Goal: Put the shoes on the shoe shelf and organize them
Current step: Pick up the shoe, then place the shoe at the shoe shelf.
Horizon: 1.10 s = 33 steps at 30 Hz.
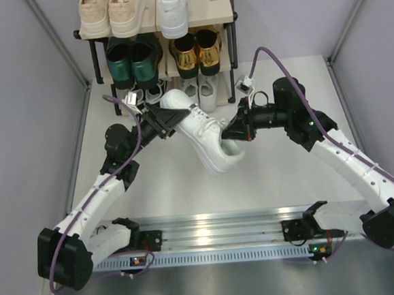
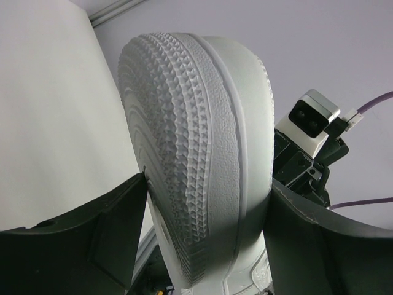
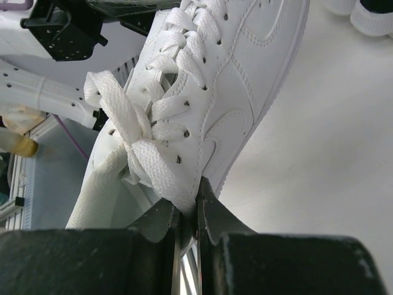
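A white lace-up shoe (image 1: 202, 130) hangs tilted above the table between my two grippers. My left gripper (image 1: 164, 119) grips it across the toe end; in the left wrist view the ridged sole (image 2: 190, 153) fills the gap between the fingers of that gripper (image 2: 206, 233). My right gripper (image 1: 231, 132) is shut on the shoe's upper edge by the laces (image 3: 153, 129), its jaws (image 3: 196, 200) pinching the white shoe (image 3: 233, 92). The shoe shelf (image 1: 224, 12) stands at the back with beige sneakers (image 1: 111, 11) and one white shoe (image 1: 173, 13) on top.
Green loafers (image 1: 132, 60) and gold loafers (image 1: 196, 52) sit on the middle tier. Black-and-white sneakers (image 1: 141, 94) and white shoes (image 1: 203, 89) stand at the bottom tier. Grey walls close in both sides. The metal rail (image 1: 217, 228) runs along the near edge.
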Tool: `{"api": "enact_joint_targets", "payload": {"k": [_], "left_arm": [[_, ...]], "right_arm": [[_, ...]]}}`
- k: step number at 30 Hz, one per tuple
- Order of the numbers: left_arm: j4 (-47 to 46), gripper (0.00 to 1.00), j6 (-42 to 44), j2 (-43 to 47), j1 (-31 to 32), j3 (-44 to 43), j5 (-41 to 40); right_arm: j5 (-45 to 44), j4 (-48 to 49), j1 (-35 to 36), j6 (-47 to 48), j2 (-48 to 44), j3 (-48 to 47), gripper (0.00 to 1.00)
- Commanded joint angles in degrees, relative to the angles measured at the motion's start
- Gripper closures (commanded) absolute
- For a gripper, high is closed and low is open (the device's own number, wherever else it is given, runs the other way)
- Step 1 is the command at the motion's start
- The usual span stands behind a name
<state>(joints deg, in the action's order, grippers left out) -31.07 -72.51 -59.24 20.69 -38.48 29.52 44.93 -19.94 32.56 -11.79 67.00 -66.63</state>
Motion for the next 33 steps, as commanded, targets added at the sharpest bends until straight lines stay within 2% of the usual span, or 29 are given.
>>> {"api": "enact_joint_targets", "payload": {"k": [1, 3, 4, 6, 9, 10, 12, 13, 17, 21, 24, 28, 33], "left_arm": [[-10.2, 0.39, -2.3, 2.1, 1.2, -4.7, 0.5], [-5.9, 0.07, -1.7, 3.0, 1.0, -6.2, -1.3], [-4.2, 0.02, -1.1, 3.3, 0.8, -8.4, -1.8], [-0.7, 0.02, 2.0, 4.1, 0.4, -11.0, -2.6], [12.3, 0.02, 9.2, 4.8, -0.6, -18.0, -4.3], [20.0, 0.02, 11.6, 4.8, -1.0, -19.8, -5.3], [26.7, 0.02, 17.9, 5.5, -1.1, -23.7, -8.1], [32.9, 0.02, 19.8, 6.0, -1.1, -24.5, -9.4], [40.9, 0.02, 27.0, 10.1, -1.2, -25.3, -14.3], [44.3, 0.02, 27.9, 14.5, -1.2, -21.8, -16.4], [44.7, 0.02, 26.9, 17.9, -1.3, -19.3, -17.4], [44.4, 0.02, 25.2, 22.0, -1.2, -15.0, -18.7], [44.1, 0.02, 23.5, 24.3, -1.2, -12.6, -20.4]], "right_arm": [[11.3, 5.4, -1.1, -3.0, -0.6, -7.1, 1.0], [11.8, 5.4, -3.0, -3.1, -0.4, -8.5, 1.0], [12.5, 5.4, -5.2, -3.1, -0.3, -9.6, 1.0], [13.3, 5.6, -7.6, -2.8, 0.2, -10.8, 1.0], [13.9, 5.4, -12.5, -1.8, 0.8, -13.3, 1.0], [13.7, 4.6, -14.2, -0.9, 0.9, -15.5, 1.0], [13.5, 3.7, -15.2, 0.2, 1.2, -17.6, 1.0], [13.2, 3.4, -16.0, 0.3, 1.4, -19.5, 1.0], [11.0, 2.4, -18.6, -1.0, 2.9, -25.2, 1.0], [8.5, 2.9, -21.0, -3.7, 5.1, -31.7, 1.0], [2.7, 2.4, -21.2, -6.1, 7.9, -39.7, 1.0], [-9.4, 2.0, -20.8, -9.2, 14.8, -48.6, 1.0], [-22.9, -0.9, -16.0, -6.5, 22.8, -62.3, 1.0]]}}
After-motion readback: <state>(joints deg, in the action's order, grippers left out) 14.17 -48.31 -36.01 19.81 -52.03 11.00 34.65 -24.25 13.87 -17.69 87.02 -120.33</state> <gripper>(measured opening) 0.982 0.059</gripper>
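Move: Between the two hands hangs the white shoe, its middle about 6 cm left and 2 cm ahead of the right hand, and 7 cm right and 5 cm back of the left, at hand height. From the right hand the free spot on the top shelf lies some 38 cm ahead, 2 cm left, 10 cm up. The shelved white shoe stands 10 cm left of that spot, the gold shoes roughly 17 cm beneath. From the left hand the spot is about 31 cm ahead, 12 cm right, 12 cm up. Carrying the white shoe away by its collar edge, still pinched in shut fingers, the right hand climbs about 25 cm, drifts right, then drives forward 15 cm towards the top shelf, turning some 30 degrees clockwise and tilting. The left fingers open at the start and let go of the toe; that hand rises 13 cm, then sinks back most of it while drawing left and back. ##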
